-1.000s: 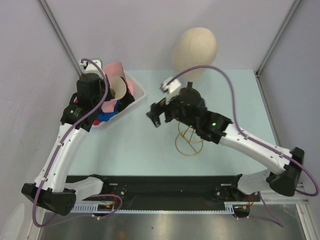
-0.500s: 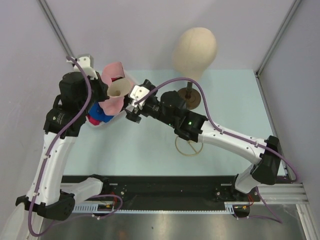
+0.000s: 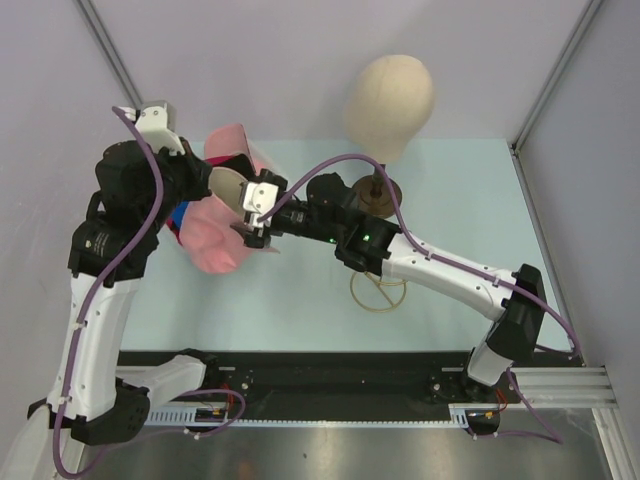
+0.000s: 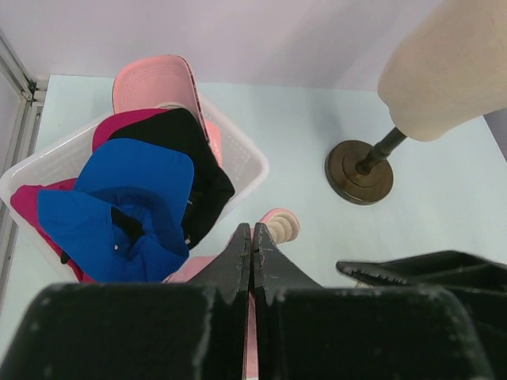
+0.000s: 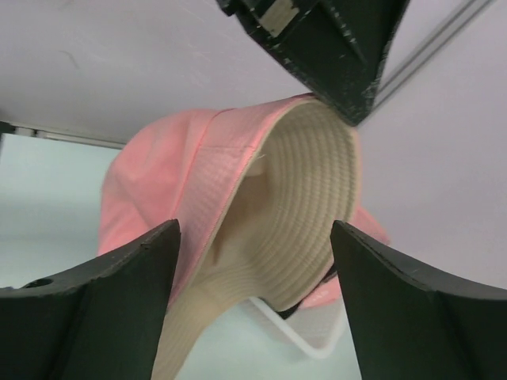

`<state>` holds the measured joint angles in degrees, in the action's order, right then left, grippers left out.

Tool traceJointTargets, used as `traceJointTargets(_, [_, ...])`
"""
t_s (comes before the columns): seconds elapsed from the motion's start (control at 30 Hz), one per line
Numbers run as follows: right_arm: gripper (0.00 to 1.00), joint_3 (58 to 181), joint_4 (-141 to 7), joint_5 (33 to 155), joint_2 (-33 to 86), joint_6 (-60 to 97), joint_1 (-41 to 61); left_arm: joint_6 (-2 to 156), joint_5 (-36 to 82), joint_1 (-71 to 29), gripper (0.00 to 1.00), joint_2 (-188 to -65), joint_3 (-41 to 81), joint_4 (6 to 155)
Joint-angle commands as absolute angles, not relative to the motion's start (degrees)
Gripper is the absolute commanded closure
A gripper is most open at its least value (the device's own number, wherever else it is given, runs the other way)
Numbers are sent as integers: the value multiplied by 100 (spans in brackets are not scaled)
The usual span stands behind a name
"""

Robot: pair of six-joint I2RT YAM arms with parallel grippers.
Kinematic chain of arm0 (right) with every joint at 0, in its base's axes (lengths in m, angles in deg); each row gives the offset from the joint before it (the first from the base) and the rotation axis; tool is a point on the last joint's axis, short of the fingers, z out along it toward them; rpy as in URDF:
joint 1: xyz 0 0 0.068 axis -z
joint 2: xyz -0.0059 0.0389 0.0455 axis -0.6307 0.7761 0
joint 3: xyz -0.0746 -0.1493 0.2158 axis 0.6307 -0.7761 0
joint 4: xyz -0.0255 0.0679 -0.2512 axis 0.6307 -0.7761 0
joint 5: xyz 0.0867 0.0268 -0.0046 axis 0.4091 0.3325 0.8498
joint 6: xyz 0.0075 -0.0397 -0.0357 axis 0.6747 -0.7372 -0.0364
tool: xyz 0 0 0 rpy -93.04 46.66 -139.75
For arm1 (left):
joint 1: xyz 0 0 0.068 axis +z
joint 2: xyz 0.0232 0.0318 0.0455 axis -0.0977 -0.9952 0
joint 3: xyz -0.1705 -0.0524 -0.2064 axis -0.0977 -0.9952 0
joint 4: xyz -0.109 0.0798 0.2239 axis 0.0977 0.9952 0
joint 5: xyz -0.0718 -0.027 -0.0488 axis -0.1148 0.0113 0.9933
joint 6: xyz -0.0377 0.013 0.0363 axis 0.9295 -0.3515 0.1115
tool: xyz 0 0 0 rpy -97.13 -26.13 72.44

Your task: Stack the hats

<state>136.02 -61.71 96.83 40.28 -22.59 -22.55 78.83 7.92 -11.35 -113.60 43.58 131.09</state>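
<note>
My left gripper (image 4: 253, 229) is shut on the brim of the salmon-pink bucket hat (image 3: 215, 250), which hangs from it above the table's left side. The hat's beige underside (image 5: 301, 206) faces my right gripper (image 5: 253, 229). That gripper is open, its fingers standing either side of the brim without touching it. In the top view the right gripper (image 3: 250, 222) sits just right of the left gripper (image 3: 213, 180). A royal-blue cap (image 4: 135, 198), a magenta cap (image 4: 119, 127) and a light-pink cap (image 4: 154, 79) lie in the white basket (image 4: 245, 158).
The beige mannequin head (image 3: 390, 95) stands on a dark round base (image 3: 378, 190) at the back middle. A brass wire ring stand (image 3: 377, 285) sits under the right forearm. Grey walls close in the left, back and right sides.
The left arm has lifted the bucket hat up out of the basket. The right arm has swung left from the mannequin stand to the hat's brim, its jaws narrowing slightly.
</note>
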Motion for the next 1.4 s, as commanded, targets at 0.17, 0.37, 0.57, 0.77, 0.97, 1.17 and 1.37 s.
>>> traceJointTargets(0.17, [32, 13386, -6179, 10493, 3701, -1422, -2374, 7807, 789, -1101, 100, -11242, 4619, 12918])
traceJointTargets(0.37, [38, 13369, -6021, 10599, 3912, -1043, -2409, 7851, 807, -1101, 100, -11233, 4654, 12830])
traceJointTargets(0.57, [82, 13500, -6003, 10415, 4044, -701, -2357, 7895, 719, -1101, 100, -11154, 4602, 12742])
traceJointTargets(0.77, [88, 13412, -5783, 10388, 4044, -279, -2234, 8088, 728, -1101, 100, -10970, 4338, 12523])
traceJointTargets(0.97, [100, 14114, -6388, 10520, 4202, 484, -1988, 8238, 508, -1083, 83, -10978, 4259, 12575])
traceJointTargets(1.17, [100, 15265, -7101, 10792, 4764, 1478, -1242, 8493, 332, -1065, 0, -10821, 4013, 12426])
traceJointTargets(1.37, [100, 16373, -7610, 11346, 5502, 2323, -547, 8537, 209, -1031, 0, -10680, 3723, 12496])
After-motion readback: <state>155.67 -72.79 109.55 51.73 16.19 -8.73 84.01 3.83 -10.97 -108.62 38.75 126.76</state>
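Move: The pink hat hangs from the left hand's shut fingers, its middle about 5 cm back, 1 cm right and 7 cm below them. From the open right hand, the hat's middle is some 3 cm back, 4 cm left and 4 cm lower. The basket of hats lies roughly 22 cm ahead of the right hand, 8 cm left and 33 cm below; the mannequin head is about 22 cm ahead, 26 cm right and 5 cm lower. The right fingers shut on the pink hat's edge and pinch it after the hand eases about 4 cm back and 2 cm down, narrowing as it goes. The left hand backs and rises slightly, then opens wide and lets go; the right draws the hat forward some 10 cm, away from the left fingers, rising slightly and rolling its top forward nearly 40 degrees in all. ##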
